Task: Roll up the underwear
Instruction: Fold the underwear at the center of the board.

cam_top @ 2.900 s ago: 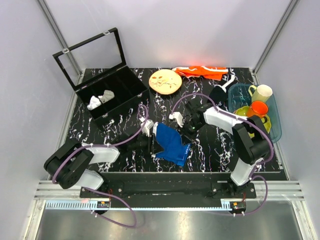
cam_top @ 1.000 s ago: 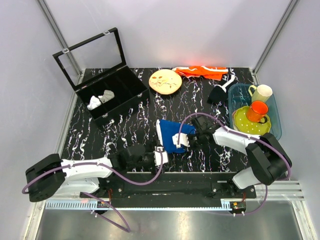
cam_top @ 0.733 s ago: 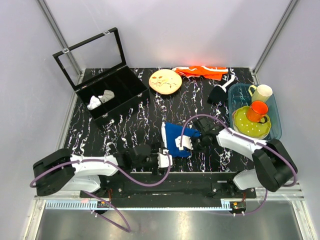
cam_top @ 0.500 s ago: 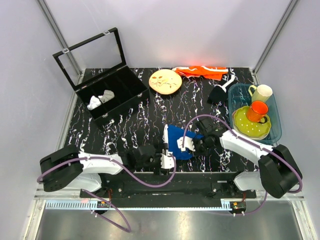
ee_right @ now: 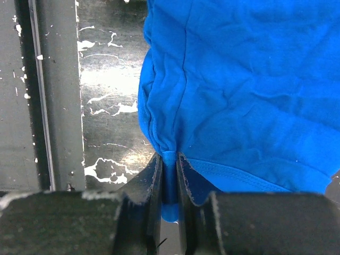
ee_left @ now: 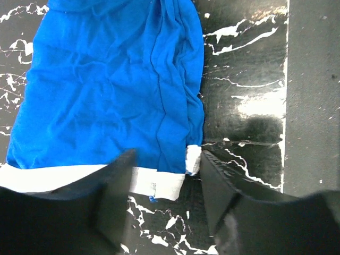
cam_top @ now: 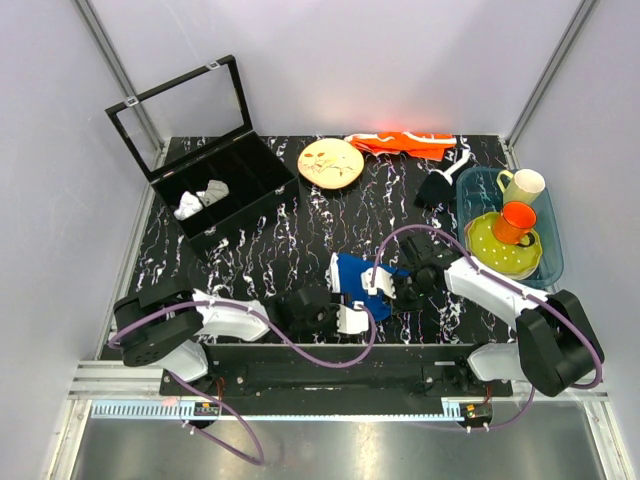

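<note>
The royal-blue underwear (cam_top: 354, 273) lies crumpled near the table's front edge, between my two grippers. In the left wrist view the underwear (ee_left: 106, 95) shows its white waistband (ee_left: 159, 183) nearest me. My left gripper (ee_left: 166, 159) stands open, and its two fingers straddle the waistband's right corner without pinching it. Seen from above, that left gripper (cam_top: 350, 316) sits just in front of the cloth. My right gripper (ee_right: 170, 162) is shut on a bunched blue fold of the underwear (ee_right: 239, 95). From above, the right gripper (cam_top: 385, 287) is at the cloth's right side.
An open black compartment box (cam_top: 215, 215) holding white cloth pieces (cam_top: 198, 200) stands at the back left. A round wooden plate (cam_top: 330, 163) and an orange cloth (cam_top: 405, 143) lie at the back. A blue tub (cam_top: 552, 255) with cups is at the right. The table's grey front rail (ee_left: 313, 106) runs close by.
My left gripper has slid right along the front edge to the waistband corner, and its jaws have narrowed. The right gripper has tightened on the fold and drawn the underwear slightly rightward.
</note>
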Controlling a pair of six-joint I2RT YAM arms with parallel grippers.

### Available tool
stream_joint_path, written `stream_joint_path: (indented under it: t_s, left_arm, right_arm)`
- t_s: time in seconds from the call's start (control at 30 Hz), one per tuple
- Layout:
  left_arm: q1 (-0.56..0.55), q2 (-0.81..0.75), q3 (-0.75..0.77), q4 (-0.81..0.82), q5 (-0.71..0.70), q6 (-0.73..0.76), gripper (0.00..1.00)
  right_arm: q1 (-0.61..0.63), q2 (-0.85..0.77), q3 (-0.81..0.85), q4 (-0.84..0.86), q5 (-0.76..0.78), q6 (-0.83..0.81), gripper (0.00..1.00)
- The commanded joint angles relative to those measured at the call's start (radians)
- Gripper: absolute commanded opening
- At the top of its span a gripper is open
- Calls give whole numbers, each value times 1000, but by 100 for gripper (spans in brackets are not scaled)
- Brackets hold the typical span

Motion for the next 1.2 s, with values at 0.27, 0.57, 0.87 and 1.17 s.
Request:
stream_joint_path:
  t_s: [0.27,0.57,0.87,1.17]
  left_arm:
    - [30,-21,135,-223,197,-15,5]
    - [218,11,321,-430,469,-124,0]
    - [354,197,496,-477,595,-248,0]
    - [449,281,580,-436,510,-352,0]
  right_arm:
    - [-55,-25,25,-65,-77,12,15]
    - [-117,35,142,-122,-83,102,15]
    - [-204,217,298,-173,-60,158,15]
    - [-275,340,389,-144,-2,239,20]
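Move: My left hand stands open around the near left corner of the underwear, the white-banded one, which lies about 1 cm back, 1 cm to the right and 2 cm below; the plate is some 31 cm ahead and 3 cm left. My right hand already pinches the near right corner; the far right corner it is taken towards lies about 11 cm ahead, 2 cm right and 2 cm lower. From that hand the black brush lies 24 cm ahead and 9 cm right, the blue basin 15 cm ahead and 25 cm right. I draw my left hand slightly back and down, shutting its fingers on the white-banded corner, then arc it up about 5 cm and forward some 10 cm over the underwear, sinking partway and tipping its forward side down about 35 degrees. My right hand keeps its pinch and goes forward in a lower arc, drifting right and turning clockwise, so the near edge is carried towards the far one. ##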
